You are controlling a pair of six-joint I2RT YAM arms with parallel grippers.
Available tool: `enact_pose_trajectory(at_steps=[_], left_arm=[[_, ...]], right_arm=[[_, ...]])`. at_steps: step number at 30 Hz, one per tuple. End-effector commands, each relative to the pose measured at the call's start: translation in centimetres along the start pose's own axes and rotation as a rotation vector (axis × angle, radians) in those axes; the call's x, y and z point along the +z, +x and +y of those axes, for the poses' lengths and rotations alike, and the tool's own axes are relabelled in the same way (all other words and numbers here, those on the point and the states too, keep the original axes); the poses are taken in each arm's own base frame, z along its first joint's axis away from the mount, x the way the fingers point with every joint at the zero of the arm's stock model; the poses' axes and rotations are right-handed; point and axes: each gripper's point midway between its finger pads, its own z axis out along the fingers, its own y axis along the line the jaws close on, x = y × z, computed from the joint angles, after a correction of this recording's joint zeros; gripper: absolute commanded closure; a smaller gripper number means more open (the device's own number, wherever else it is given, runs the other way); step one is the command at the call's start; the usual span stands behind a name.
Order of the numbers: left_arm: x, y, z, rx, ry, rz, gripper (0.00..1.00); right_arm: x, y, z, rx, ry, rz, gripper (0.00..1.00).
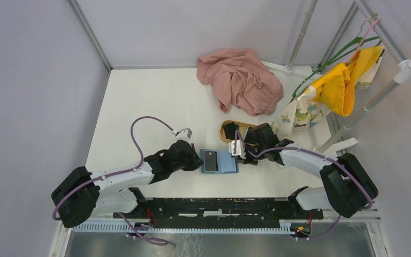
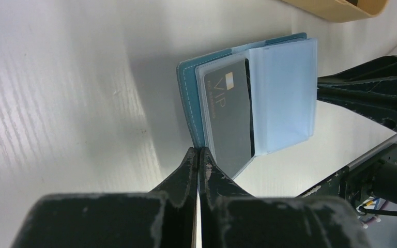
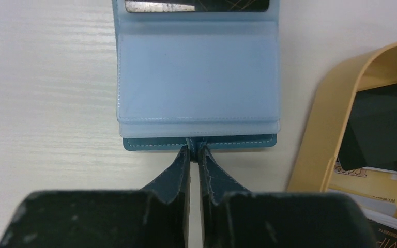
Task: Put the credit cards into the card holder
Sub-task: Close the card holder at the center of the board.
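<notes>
The teal-blue card holder (image 1: 226, 161) lies open on the white table, its pale blue sleeves (image 2: 284, 93) facing up. One black credit card (image 2: 230, 113) marked VIP sits in the left sleeve (image 1: 210, 159); only its edge (image 3: 196, 5) shows in the right wrist view. My left gripper (image 2: 199, 151) is shut on the holder's left edge (image 1: 199, 163). My right gripper (image 3: 195, 147) is shut on the small teal tab at the holder's right edge (image 1: 239, 152). More dark credit cards (image 3: 382, 124) lie in the tan tray.
The oval tan wooden tray (image 1: 226, 131) stands just behind and right of the holder, close to my right arm (image 3: 315, 144). A pink cloth (image 1: 243, 80) is heaped at the back. A rack with yellow fabric (image 1: 345, 80) stands at the right.
</notes>
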Motion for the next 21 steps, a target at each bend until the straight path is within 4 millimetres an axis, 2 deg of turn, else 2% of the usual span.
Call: enact_pose_trajectory(at_steps=[1,5,10,13,17,19,21], left_arm=[[-0.5,0.3,2.6,-0.069,-0.116,-0.031,0.98],[-0.4,0.5,2.5,-0.074,-0.106,-0.022,0.98],[-0.5,0.8,2.3,-0.069,-0.092,-0.008,0.98],[-0.4,1.0,1.8,-0.067,-0.067,0.004,0.98],[-0.3,0.9,0.7,-0.055,-0.025,0.018,0.98],[-0.3,0.6,0.2,-0.049,-0.016,0.024,0.98],[-0.4,0.1,-0.5,-0.041,-0.007,0.020,0.98]], right_arm=[[-0.9,-0.2,-1.7,0.069,0.055,-0.036,0.89],[-0.4,0.8,-1.9,0.186,0.053,-0.005,0.84],[-0.3,2.4,-2.7,0.467,0.028,0.058,0.77],[-0.2,2.9,-2.5,0.517,0.010,0.066,0.73],[-0.2,1.8,-2.2,0.496,-0.025,0.014,0.66],[-0.6,0.3,-2.1,0.445,-0.054,-0.041,0.62],[-1.3,-1.6,-1.5,0.350,-0.090,-0.122,0.54]])
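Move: Between the right fingers is the card holder's strap; the open card holder's middle lies some 8 cm to that hand's left, level fore and aft, and the card tray's middle about 12 cm ahead and 1 cm right. The left fingers already grip the holder's left edge, with its middle about 8 cm to their right, 2 cm ahead and 2 cm below. From the left hand, the grey VIP card is roughly 5 cm right and 2 cm ahead. Opening its fingers, the right hand lets go of the strap and slips forward nearly 4 cm, drifting slightly right, then eases back about 1 cm, rolling some 25 degrees clockwise about its finger line. The left hand keeps its shut grip on the holder's left edge and draws it down, left and a little back, 1 to 2 cm each way. ##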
